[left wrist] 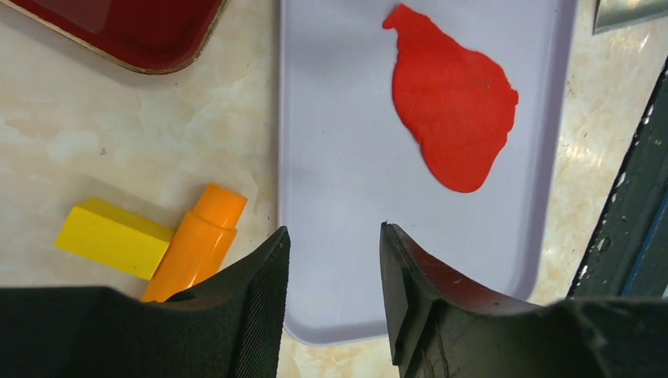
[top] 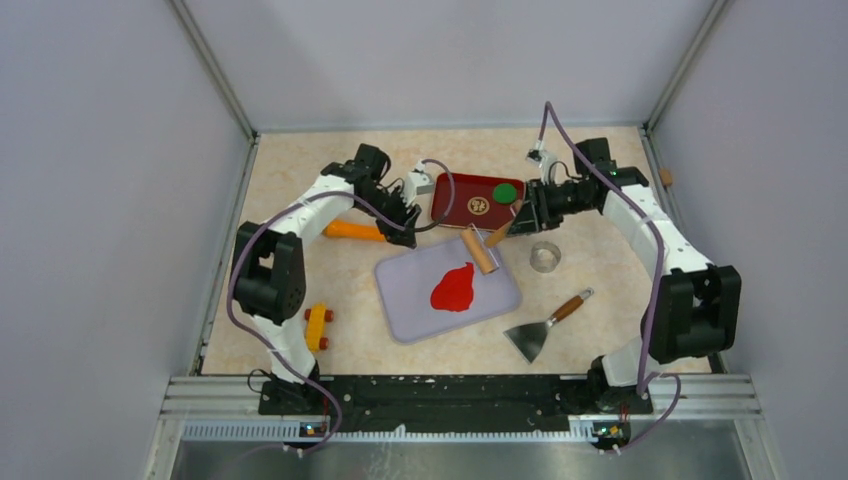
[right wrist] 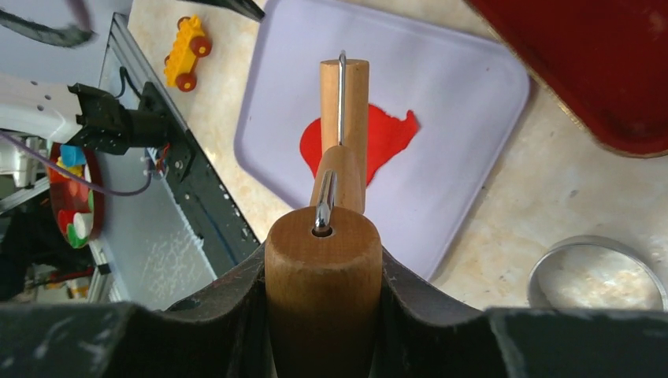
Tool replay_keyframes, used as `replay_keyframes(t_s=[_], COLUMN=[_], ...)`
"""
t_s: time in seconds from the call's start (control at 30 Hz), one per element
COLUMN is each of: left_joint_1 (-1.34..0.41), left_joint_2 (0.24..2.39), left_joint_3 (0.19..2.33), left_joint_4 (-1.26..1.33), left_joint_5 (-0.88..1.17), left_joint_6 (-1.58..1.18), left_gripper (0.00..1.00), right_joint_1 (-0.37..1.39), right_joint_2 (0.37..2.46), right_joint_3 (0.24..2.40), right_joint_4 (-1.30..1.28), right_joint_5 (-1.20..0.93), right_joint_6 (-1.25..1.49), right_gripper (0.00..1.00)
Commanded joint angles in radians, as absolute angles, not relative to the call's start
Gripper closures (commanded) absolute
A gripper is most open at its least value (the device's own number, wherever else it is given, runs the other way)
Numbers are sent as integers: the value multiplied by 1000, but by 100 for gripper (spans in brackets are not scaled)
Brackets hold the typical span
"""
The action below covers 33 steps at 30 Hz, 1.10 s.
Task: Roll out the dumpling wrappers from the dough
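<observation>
The dough (top: 453, 288) is a flattened, ragged-edged red patch in the middle of the lilac board (top: 410, 310). No dumpling wrappers show on the board. My right gripper (top: 512, 226) is shut on the wooden handle (right wrist: 323, 283) of a rolling pin. Its roller (top: 481, 250) is over the board's far edge, just beyond the dough (right wrist: 390, 134). My left gripper (top: 406, 234) hangs open off the board's far left corner. Between its fingers (left wrist: 335, 230) I see only bare board (left wrist: 339, 157), and the dough (left wrist: 453, 106) lies well ahead of them.
A dark red tray (top: 460, 205) with a green disc (top: 504, 192) stands behind the board. To the board's right are a metal ring cutter (top: 545, 257) and a scraper (top: 545, 325). An orange tool (top: 355, 230) and a yellow toy car (top: 317, 326) lie to its left.
</observation>
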State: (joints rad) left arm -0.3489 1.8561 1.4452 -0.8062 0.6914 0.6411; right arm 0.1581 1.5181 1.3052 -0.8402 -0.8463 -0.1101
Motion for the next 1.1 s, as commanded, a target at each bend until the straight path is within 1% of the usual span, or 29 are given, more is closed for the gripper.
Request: replay_keyframes(t_s=[0.0, 0.2, 0.4, 0.5, 0.6, 0.73, 0.9, 1.07], left_joint_1=[-344, -316, -303, -295, -292, -291, -291, -291], left_joint_2=[1761, 1659, 1585, 1578, 1590, 1626, 1660, 1668], left_joint_3=[1406, 1198, 995, 931, 905, 913, 935, 963], left_joint_4=[-759, -659, -605, -565, -538, -520, -490, -485], left_joint_5=[654, 512, 392, 388, 397, 414, 423, 413], left_joint_6=[496, 139, -96, -142, -171, -197, -225, -233], left_gripper=[51, 51, 51, 51, 52, 52, 53, 53], right_joint_1=[198, 230, 270, 285, 298, 332, 400, 447], right_joint_2=[1512, 1553, 1588, 1614, 1658, 1766, 1820, 1833], right_joint_3=[1234, 1144, 1132, 1109, 1076, 1074, 1043, 1032], right_joint_4=[-769, -631, -599, -571, -536, -582, -632, -593], right_joint_5=[-915, -928, -891, -840, -716, -571, -480, -415], right_joint_6=[-47, 141, 135, 117, 92, 44, 26, 41], right_gripper=[100, 100, 100, 100, 100, 100, 100, 100])
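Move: The right hand, holding the roller, has the dough about 9 cm to its left, 5 cm back and 18 cm below; the metal ring lies some 9 cm right and 2 cm ahead, the red tray 14 cm ahead and 3 cm left. From the left hand, the lilac tray's left edge is about 9 cm back, 5 cm left, 8 cm below, and the yellow block about 8 cm ahead, 5 cm left. The right hand keeps its grip on the roller's handle and sinks about 14 cm while drawing some 6 cm left and 5 cm back, rolling about 20 degrees and bringing the roller down across to the dough's left border. Meanwhile the left hand, fingers staying half open, goes back, down and left to the lilac tray's left edge, turning counter-clockwise some 50 degrees so that the rim comes between its fingertips, not pinched. ##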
